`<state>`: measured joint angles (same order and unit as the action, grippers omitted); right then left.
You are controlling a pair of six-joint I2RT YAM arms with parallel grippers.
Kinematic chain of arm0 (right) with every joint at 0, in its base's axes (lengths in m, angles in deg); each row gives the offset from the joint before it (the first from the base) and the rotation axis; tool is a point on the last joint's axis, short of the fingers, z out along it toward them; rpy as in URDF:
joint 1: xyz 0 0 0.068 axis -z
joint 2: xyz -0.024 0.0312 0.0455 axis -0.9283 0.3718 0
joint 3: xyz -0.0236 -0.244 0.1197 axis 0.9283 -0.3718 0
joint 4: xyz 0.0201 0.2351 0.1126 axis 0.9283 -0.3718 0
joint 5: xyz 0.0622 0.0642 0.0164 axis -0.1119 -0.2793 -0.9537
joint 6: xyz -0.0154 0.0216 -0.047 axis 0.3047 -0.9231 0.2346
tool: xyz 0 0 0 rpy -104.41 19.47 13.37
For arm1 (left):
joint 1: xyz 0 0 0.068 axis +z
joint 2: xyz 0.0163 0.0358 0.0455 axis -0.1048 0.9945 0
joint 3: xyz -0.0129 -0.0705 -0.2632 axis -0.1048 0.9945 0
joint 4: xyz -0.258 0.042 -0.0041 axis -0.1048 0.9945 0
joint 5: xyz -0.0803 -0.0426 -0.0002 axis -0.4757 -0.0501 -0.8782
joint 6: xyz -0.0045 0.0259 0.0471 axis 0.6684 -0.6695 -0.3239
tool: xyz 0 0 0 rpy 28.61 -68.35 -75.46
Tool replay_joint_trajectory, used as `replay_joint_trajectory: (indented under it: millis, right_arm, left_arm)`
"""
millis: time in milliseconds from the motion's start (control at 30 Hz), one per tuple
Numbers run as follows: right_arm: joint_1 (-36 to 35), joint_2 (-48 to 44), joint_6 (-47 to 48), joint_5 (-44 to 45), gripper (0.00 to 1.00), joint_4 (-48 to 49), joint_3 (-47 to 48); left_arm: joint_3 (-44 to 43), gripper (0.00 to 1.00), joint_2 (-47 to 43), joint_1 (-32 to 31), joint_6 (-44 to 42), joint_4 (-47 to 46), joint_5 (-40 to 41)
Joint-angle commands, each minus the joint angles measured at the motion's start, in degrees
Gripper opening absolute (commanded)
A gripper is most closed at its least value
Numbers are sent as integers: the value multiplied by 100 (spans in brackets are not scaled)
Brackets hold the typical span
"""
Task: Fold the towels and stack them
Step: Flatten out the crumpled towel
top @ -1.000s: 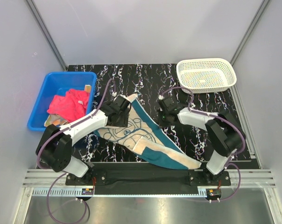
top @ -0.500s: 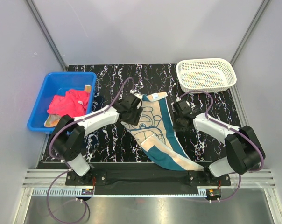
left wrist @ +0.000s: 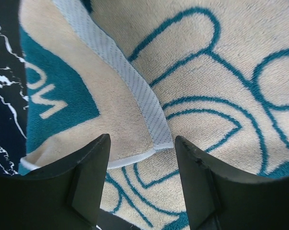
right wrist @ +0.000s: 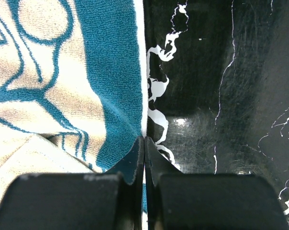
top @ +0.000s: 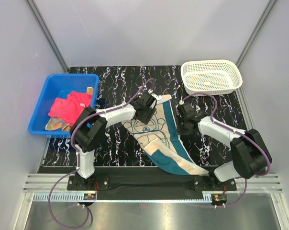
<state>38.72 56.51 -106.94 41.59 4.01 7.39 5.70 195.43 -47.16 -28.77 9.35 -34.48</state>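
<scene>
The teal towel point(top: 164, 139) with a white cartoon face lies slanted across the black marble table point(top: 116, 81), partly bunched toward the near edge. My left gripper point(top: 148, 109) hovers over its far left corner. In the left wrist view the left gripper point(left wrist: 142, 184) is open, its fingers point(left wrist: 89, 177) straddling a turned-over corner of the towel point(left wrist: 221, 96) with a white hem strip. My right gripper point(top: 184, 125) is shut on the towel's right edge. The right wrist view shows the right gripper point(right wrist: 143, 140) pinching the white border of the towel point(right wrist: 106, 72). A pink-red towel point(top: 70, 105) lies crumpled over an orange-peach one point(top: 53, 124).
Both of those towels are in a blue bin point(top: 58, 82) at the table's left. A white slatted basket point(top: 211, 76) stands at the far right. Grey walls close in on both sides. Bare marble point(right wrist: 221, 96) lies to the right of the pinched edge.
The left gripper has moved right and farther away along the teal towel's far edge. The right gripper shifted right a second ago, then stayed put. The towel was pulled right and spread wider.
</scene>
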Motion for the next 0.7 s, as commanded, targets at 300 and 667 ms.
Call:
replay_joint_trajectory:
  millis: [300, 667]
  right_arm:
    - [-17, -260, 78, -63, 0, 172, -16]
    - [-17, -445, 25, 112, 0, -30, 2]
  left_arm:
    - [-44, 58, 303, 10, -15, -462, 98]
    - [-17, 15, 154, 28, 47, -349, 255]
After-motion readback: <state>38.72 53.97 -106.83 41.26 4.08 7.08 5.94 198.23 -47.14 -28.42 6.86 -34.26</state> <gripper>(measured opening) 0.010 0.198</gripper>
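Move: The folded-back towel's hem corner lies some 2 cm straight below the left hand's open fingers. From that hand, the towel's side edge in the right fingers is about 17 cm to the right and 9 cm back, and the white basket is about 32 cm right and 20 cm ahead. For the right hand, already pinching that edge, the hem corner is some 17 cm left, 9 cm ahead and 2 cm lower. Left hand sinks about 2 cm and pinches the hem corner; the right, still gripping its edge, rises slightly. ##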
